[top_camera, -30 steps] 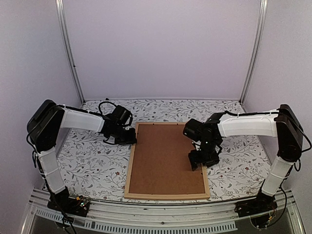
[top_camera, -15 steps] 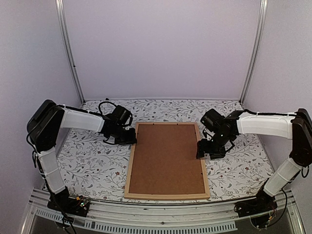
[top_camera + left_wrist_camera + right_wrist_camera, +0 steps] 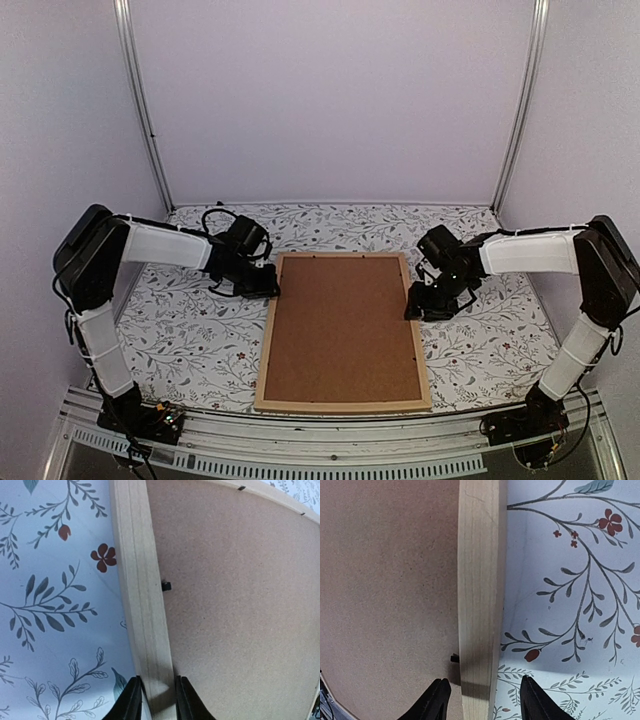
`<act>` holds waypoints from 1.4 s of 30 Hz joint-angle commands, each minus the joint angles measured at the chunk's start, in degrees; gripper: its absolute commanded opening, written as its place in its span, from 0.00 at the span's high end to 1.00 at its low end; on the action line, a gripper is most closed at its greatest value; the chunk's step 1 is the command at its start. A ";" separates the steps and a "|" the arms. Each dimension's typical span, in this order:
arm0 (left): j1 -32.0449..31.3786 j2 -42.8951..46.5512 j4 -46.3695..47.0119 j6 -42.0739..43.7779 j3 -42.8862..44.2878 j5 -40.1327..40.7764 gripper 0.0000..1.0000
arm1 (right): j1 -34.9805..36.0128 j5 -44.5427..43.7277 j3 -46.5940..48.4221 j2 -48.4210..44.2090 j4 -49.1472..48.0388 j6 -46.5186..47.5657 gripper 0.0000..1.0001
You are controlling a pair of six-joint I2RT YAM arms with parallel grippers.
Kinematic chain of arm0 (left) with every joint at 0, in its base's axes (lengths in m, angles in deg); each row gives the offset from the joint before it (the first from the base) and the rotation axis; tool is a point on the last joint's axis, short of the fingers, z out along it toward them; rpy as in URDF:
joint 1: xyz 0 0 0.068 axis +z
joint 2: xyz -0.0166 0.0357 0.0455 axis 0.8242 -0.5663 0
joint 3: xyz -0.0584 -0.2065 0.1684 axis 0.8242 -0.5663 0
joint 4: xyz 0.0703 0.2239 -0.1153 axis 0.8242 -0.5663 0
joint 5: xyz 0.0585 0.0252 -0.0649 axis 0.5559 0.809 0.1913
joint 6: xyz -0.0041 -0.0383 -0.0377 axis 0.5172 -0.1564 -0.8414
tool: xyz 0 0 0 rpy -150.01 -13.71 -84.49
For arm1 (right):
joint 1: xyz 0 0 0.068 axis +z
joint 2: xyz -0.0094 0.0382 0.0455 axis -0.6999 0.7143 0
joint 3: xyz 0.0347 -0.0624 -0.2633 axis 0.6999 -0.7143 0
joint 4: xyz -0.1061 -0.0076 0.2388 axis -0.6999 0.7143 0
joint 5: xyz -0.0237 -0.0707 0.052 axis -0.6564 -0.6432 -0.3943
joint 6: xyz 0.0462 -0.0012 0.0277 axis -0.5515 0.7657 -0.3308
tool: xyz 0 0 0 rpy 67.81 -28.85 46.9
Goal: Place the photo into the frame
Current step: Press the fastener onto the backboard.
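Observation:
The frame (image 3: 263, 350) of light wood lies flat on the floral table, with a brown backing board (image 3: 340, 325) filling it. The photo is out of view. My left gripper (image 3: 268, 284) is at the frame's upper left. In the left wrist view its fingers (image 3: 156, 700) are opening around the left bar (image 3: 140, 580). My right gripper (image 3: 415, 308) stands at the right bar's upper half. In the right wrist view it is open (image 3: 482, 700) and straddles the bar (image 3: 479, 580), with a gap on each side.
Small black tabs (image 3: 166, 586) (image 3: 454, 657) on the bars' inner edges reach over the board. The floral table cover (image 3: 180, 340) lies on both sides of the frame. Metal uprights (image 3: 140, 100) and white walls bound the back.
My right gripper has moved from over the board out to the frame's right bar and farther back, and its jaws have narrowed. The left gripper stays at the left bar.

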 commanded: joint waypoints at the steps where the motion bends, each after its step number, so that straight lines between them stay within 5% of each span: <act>1: 0.34 3.28 -3.81 3.06 1.98 -2.81 0.68 | -0.53 2.19 -1.19 1.94 -4.06 1.95 0.51; 9: 2.22 5.32 -5.35 3.87 3.86 -4.38 0.46 | -1.09 3.00 -3.33 2.04 -5.51 2.99 0.60; 14: 4.42 5.71 -5.94 5.44 3.48 -6.86 0.44 | -1.67 3.09 -4.75 0.95 -6.00 3.97 0.64; 22: 5.55 4.85 -13.05 11.13 7.86 3.46 0.24 | -1.85 3.58 -5.14 0.41 -7.95 4.46 0.76; 34: 4.93 -4.35 -24.74 12.73 21.07 11.66 0.13 | -1.85 5.49 -6.09 1.59 -12.26 2.99 0.85; 42: -0.56 -1.23 -31.47 9.33 18.29 16.10 0.03 | -1.84 6.71 -6.24 2.39 -14.56 2.17 0.87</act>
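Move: The left fingers still straddle the frame's left rail, one black fastener just to the right of their tips; the next fastener lies about 6 cm ahead and 1 cm right, the far-left corner some 13 cm straight ahead, all near fingertip height. The right fingers stand open astride the right rail, centred 1 cm below them; its fastener sits roughly 2 cm ahead, 2 cm left and 1 cm lower. Settle the right gripper about 1 cm down over the right rail and close it until the pads pinch the wood beside the fastener, then ease slightly left and forward, keeping the grip. Meanwhile open the left gripper wide and lift it clear of the left rail, swing it forward and about 5 cm out to the left, rolling its left side up some 20 degrees, then draw back a little. ##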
